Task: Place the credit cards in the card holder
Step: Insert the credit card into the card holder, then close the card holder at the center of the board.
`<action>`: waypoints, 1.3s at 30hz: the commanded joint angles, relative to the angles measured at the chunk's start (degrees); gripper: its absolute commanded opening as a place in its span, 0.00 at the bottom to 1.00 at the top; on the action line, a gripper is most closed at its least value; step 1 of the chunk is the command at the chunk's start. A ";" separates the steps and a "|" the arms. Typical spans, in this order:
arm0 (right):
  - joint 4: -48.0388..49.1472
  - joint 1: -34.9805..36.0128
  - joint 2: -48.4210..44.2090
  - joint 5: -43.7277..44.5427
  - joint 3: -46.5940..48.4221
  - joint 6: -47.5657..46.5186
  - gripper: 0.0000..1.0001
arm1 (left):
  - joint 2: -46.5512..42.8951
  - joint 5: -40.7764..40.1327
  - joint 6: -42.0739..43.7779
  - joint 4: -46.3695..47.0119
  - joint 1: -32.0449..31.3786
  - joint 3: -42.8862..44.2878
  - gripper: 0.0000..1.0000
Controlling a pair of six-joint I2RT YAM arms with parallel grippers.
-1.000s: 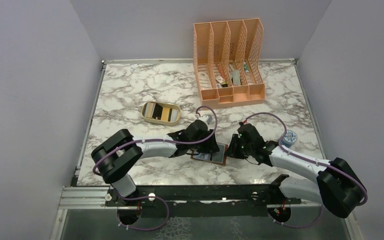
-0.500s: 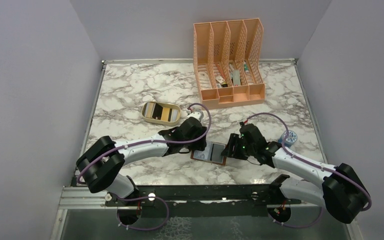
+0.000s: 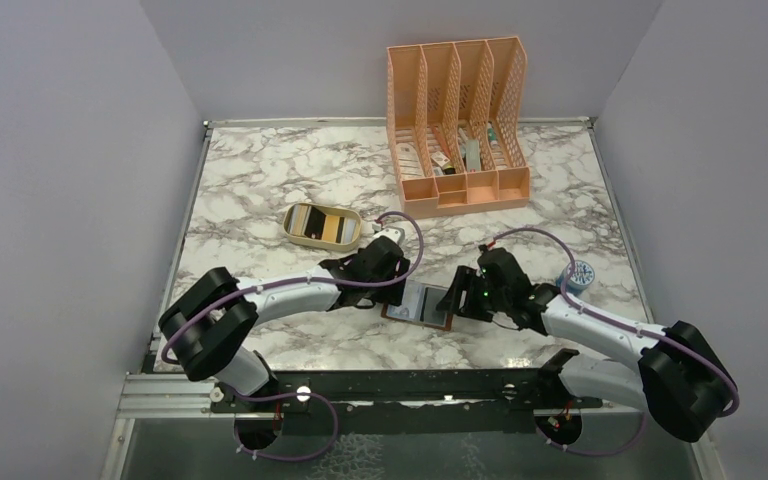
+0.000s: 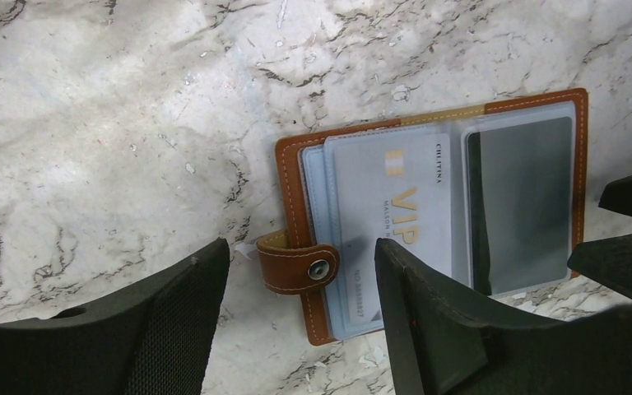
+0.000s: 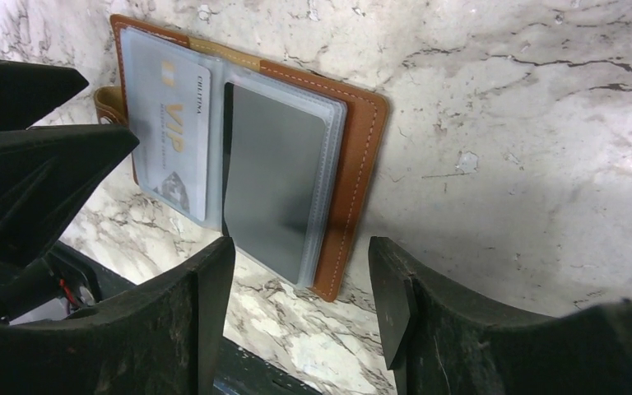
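Observation:
The card holder lies open on the marble near the front edge, brown leather with clear pockets. In the left wrist view a pale VIP card sits in one pocket and a dark card in the other, with the snap tab folded at the side. The right wrist view shows the same VIP card and dark card. More credit cards lie in the oval tray. My left gripper hovers open over the tab side. My right gripper is open over the opposite edge. Neither holds anything.
A tall peach four-slot organiser stands at the back right. The beige oval tray sits left of the holder. A small blue and white round object lies by the right arm. The table's front rail runs just below the holder.
Both grippers have opened, and the left one has drawn back a little from the card holder. The left one shifted left and uncovered the holder's left half.

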 commanded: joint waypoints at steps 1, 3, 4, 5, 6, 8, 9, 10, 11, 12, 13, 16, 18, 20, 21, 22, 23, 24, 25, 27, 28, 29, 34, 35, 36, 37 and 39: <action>2.52 0.34 0.06 1.05 -1.44 1.76 0.63 | 1.07 0.55 1.29 0.01 0.30 0.50 0.68; 2.84 0.34 0.33 1.14 -1.44 1.83 0.63 | 1.46 1.16 1.31 0.25 0.30 0.34 0.67; 2.89 0.34 0.51 1.22 -1.40 1.84 0.64 | 1.64 1.49 1.31 0.42 0.34 0.34 0.67; 3.01 0.34 0.63 1.32 -1.34 1.86 0.64 | 1.76 1.81 1.24 0.60 0.35 0.21 0.65; 3.25 0.32 0.77 1.25 -1.34 1.81 0.64 | 1.76 2.15 1.15 0.84 0.35 0.05 0.64; 3.57 0.34 1.20 1.01 -1.15 1.73 0.64 | 1.66 2.98 0.82 1.42 0.32 -0.35 0.61; 3.71 0.30 1.41 0.99 -1.12 1.73 0.64 | 1.53 3.43 0.60 1.80 0.35 -0.51 0.59; 3.95 0.31 1.56 0.87 -1.14 1.82 0.64 | 1.44 3.94 0.29 2.09 0.35 -0.73 0.57; 4.21 0.28 1.76 0.66 -1.12 1.98 0.64 | 1.37 4.44 0.09 2.47 0.30 -0.92 0.55; 4.43 0.33 1.98 0.51 -1.07 2.08 0.64 | 1.26 5.00 -0.25 2.77 0.28 -1.10 0.53; 4.70 0.32 2.05 0.34 -1.03 2.16 0.64 | 1.10 5.70 -0.58 3.05 0.34 -1.34 0.51; 5.70 0.34 1.87 -0.39 -1.12 2.76 0.64 | 0.59 7.42 -1.76 4.62 0.34 -2.38 0.42; 6.36 0.34 1.17 -1.17 -1.10 3.27 0.64 | 0.24 8.37 -2.62 5.56 0.35 -3.13 0.38; 6.98 0.32 -0.18 -1.79 -1.28 4.03 0.64 | 0.02 9.21 -3.36 6.50 0.34 -3.70 0.36; 6.94 0.34 -1.05 -1.83 -1.37 4.32 0.64 | -0.11 9.54 -3.63 6.87 0.30 -3.85 0.35; 6.85 0.34 -2.19 -1.83 -1.38 4.58 0.64 | -0.14 9.87 -3.98 7.17 0.34 -4.07 0.34; 6.85 0.30 -3.19 -1.83 -1.47 4.88 0.64 | -0.21 10.16 -4.27 7.64 0.35 -4.25 0.33; 6.84 0.33 -4.42 -1.90 -1.47 5.15 0.64 | -0.28 10.48 -4.63 8.06 0.35 -4.50 0.33; 6.85 0.33 -5.54 -1.98 -1.55 5.39 0.64 | -0.29 10.93 -5.16 8.60 0.34 -4.76 0.32; 6.85 0.34 -7.63 -2.42 -1.63 5.71 0.64 | -0.43 11.71 -6.06 9.82 0.35 -5.29 0.31; 6.83 0.34 -8.50 -2.68 -1.64 5.93 0.64 | -0.30 12.08 -6.48 10.31 0.31 -5.48 0.31; 6.95 0.32 -9.34 -3.08 -1.64 6.07 0.64 | -0.30 12.39 -6.78 10.83 0.34 -5.69 0.31; 8.95 0.34 -10.86 -5.96 -2.03 6.63 0.63 | 0.30 14.57 -8.90 13.64 0.30 -6.36 0.31; 9.79 0.34 -10.54 -6.84 -2.19 6.73 0.63 | 0.39 15.22 -9.54 14.66 0.33 -6.59 0.30; 11.29 0.33 -10.18 -7.83 -2.39 6.87 0.62 | 0.53 15.95 -10.34 15.78 0.34 -6.96 0.30; 12.24 0.29 -9.53 -8.77 -2.53 6.86 0.62 | 0.68 16.76 -11.20 17.00 0.29 -7.27 0.30; 13.72 0.33 -8.44 -10.31 -2.19 6.72 0.61 | 0.95 18.49 -12.95 19.32 0.35 -7.88 0.29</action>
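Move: The clasp strap on the card holder's left edge is between the left hand's open fingertips, roughly 3 cm below and 1 cm to the right. The VIP card in the left page is about 5 cm to that hand's right and 1 cm ahead, and the card tray some 15 cm left and 16 cm ahead. From the right hand, the holder's right edge is about 2 cm ahead, 1 cm left and 2 cm below, with the dark card in the right page about 3 cm ahead and 5 cm left. The left hand sinks about 1.5 cm, easing back, and closes its fingers on the clasp strap, then keeps the pinch while drawing it some 2 cm to the right and a little back, its left side rolling down about 10 degrees. The right hand, fingers staying open, first nudges barely half a centimetre in at the holder's right edge, then rises about 6 cm while swinging nearly 3 cm left and rolling its left side up some 15 degrees, the outer finger behind the right cover to lift it towards the left page. ##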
